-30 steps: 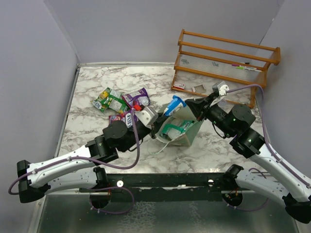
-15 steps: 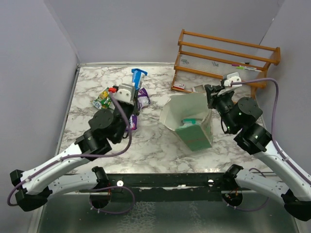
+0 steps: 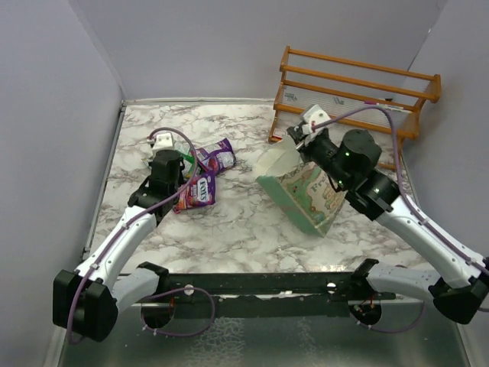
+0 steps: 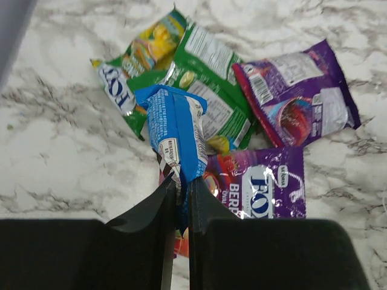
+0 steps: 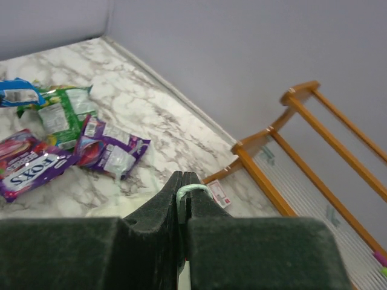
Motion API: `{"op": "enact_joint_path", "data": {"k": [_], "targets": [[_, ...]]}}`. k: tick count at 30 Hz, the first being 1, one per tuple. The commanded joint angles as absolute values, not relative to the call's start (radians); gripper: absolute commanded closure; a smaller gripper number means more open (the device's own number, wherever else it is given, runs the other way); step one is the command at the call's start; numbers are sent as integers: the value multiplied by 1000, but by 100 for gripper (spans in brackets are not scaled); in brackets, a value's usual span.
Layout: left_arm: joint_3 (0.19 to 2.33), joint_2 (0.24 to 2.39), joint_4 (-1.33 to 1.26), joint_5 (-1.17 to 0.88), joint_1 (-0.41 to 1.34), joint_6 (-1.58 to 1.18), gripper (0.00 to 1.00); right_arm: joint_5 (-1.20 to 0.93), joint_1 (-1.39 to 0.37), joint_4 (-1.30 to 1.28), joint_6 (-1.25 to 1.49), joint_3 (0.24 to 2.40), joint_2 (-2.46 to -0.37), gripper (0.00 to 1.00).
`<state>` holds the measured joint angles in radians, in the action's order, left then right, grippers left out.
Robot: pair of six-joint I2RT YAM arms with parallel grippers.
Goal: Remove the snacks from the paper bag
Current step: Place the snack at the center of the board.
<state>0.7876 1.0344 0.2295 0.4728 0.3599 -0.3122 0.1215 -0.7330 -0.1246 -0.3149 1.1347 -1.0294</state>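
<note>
The pale mint paper bag is tilted, its white mouth facing up and left. My right gripper is shut on the bag's handle, and a pale cord shows between the closed jaws of my right gripper. At the left, my left gripper is shut on a blue snack packet and holds it over the pile of snacks: green packets, a purple packet and a purple berry packet. From above, the left gripper sits beside the purple packets. What is inside the bag is hidden.
A wooden slatted rack stands at the back right, close behind the bag, with small white-and-red cards at its foot. Grey walls border the marble table on the left, back and right.
My left arm has carried the blue packet from the bag's mouth to the snack pile at the left. My right gripper has turned and tilted the bag.
</note>
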Motion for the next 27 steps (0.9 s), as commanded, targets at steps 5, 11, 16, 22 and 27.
{"op": "enact_joint_path", "data": {"k": [5, 11, 16, 22, 27], "targets": [[685, 997, 254, 376, 297, -529, 100, -303, -735, -61, -213, 1261, -1287, 98], [610, 1004, 227, 377, 283, -645, 100, -707, -735, -81, -104, 1204, -1344, 98], [548, 1012, 198, 406, 280, -731, 100, -774, -736, -106, -113, 1040, -1197, 98], [543, 1016, 161, 389, 273, -783, 62, -701, -735, 52, 1, 911, -1019, 98], [569, 987, 176, 359, 273, -763, 31, -104, -735, -19, 86, 980, -997, 98]]}}
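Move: The left hand holds the blue snack over the pile: the middle of the near purple Fox's pack lies some 14 cm below it, about 4 cm to its right and 1 cm back. The green pack is around 8 cm ahead of the hand, the other purple pack 10 cm ahead and 10 cm right. From the right hand, the Fox's pack is roughly 30 cm left, 2 cm back and 32 cm down; the paper bag hangs about 20 cm below and 6 cm back. The left hand sinks about 9 cm with the blue snack, easing back a little and rolling some 20 degrees left side down, to the left end of the near Fox's pack, then stops and opens its fingers to let the snack go. Meanwhile the shut right fingers keep the bag's string handle, swinging left and down by some 12 cm, then drawing back past the start and at last rising a little, the hand turned counter-clockwise. ##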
